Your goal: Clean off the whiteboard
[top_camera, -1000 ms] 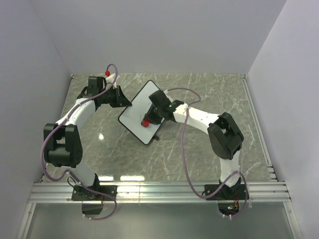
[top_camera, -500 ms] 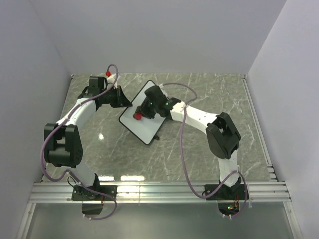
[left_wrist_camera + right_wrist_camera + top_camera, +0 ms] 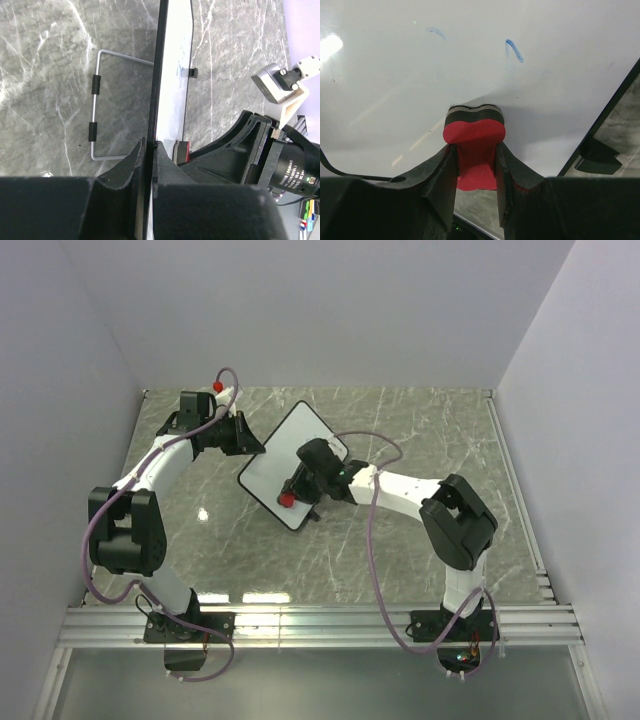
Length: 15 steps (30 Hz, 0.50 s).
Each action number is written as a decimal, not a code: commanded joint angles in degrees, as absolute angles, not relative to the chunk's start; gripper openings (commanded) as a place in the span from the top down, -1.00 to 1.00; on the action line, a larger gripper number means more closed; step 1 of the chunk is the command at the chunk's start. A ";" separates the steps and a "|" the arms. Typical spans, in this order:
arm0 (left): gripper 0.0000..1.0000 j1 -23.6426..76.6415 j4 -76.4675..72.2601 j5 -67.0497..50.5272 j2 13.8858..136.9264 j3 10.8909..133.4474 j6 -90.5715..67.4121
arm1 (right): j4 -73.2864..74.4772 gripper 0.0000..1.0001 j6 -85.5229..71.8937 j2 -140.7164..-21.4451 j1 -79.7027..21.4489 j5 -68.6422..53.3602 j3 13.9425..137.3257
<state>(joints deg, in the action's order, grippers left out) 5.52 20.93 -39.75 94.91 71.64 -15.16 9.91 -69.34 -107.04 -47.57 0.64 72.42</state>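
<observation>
The whiteboard (image 3: 292,435) stands tilted at mid-table, a white board with a black rim. My left gripper (image 3: 248,445) is shut on its left edge; the left wrist view shows the rim (image 3: 159,75) pinched between the jaws of the left gripper (image 3: 149,150). My right gripper (image 3: 291,493) is shut on a red bone-shaped eraser (image 3: 286,500) near the board's near corner. In the right wrist view the eraser (image 3: 474,137) presses its dark felt against the white face (image 3: 470,65), held by the right gripper (image 3: 475,165). Two short blue marks (image 3: 514,50) remain above it.
A wire stand (image 3: 95,105) props the board from behind on the grey marble table (image 3: 420,430). A small black tab (image 3: 313,517) sticks out at the board's near edge. Pale walls close in left, right and back; an aluminium rail (image 3: 320,620) runs along the front.
The right gripper swept the eraser up-left across the board, then back down toward its near corner. The left gripper and the board stayed still.
</observation>
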 commanded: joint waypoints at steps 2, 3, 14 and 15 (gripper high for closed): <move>0.99 8.17 22.06 -40.78 96.06 72.60 -14.86 | 18.45 1.00 -67.15 -113.38 -45.89 -0.09 77.94; 0.99 8.17 22.15 -40.87 95.89 72.42 -14.85 | 18.89 1.00 -66.80 -113.64 -44.92 -0.09 79.53; 0.99 8.35 22.24 -40.87 94.31 70.49 -14.41 | 25.13 1.00 -59.86 -121.64 -31.82 -0.71 98.69; 0.99 8.35 22.24 -40.78 94.22 70.31 -14.33 | 25.14 1.00 -59.77 -122.08 -31.29 -0.88 99.66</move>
<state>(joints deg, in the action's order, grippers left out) 5.85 20.40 -39.64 94.85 71.64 -14.52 24.05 -62.37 -118.89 -32.56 -3.49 96.01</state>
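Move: The last blue marks on the whiteboard lie about 8 cm ahead of my right hand, which already has the eraser on the board, and 4 cm to its right, roughly 1 cm higher. The board's far clip stands some 6 cm ahead and 12 cm right, 5 cm lower; the near clip is 4 cm back and 7 cm right, 7 cm lower. From my left hand, shut on the board's raised edge, the marks are some 10 cm right, 3 cm back and 7 cm down. Keeping the red eraser pinched and its pad on the tilted board, I sweep my right hand forward and somewhat right, about 14 cm along the board towards its far short edge and into the blue marks, rising only a couple of centimetres. I start slowly, then speed up, with the wrist turning slightly clockwise near the end. My left hand stays put, still gripping the raised edge to steady the board. ##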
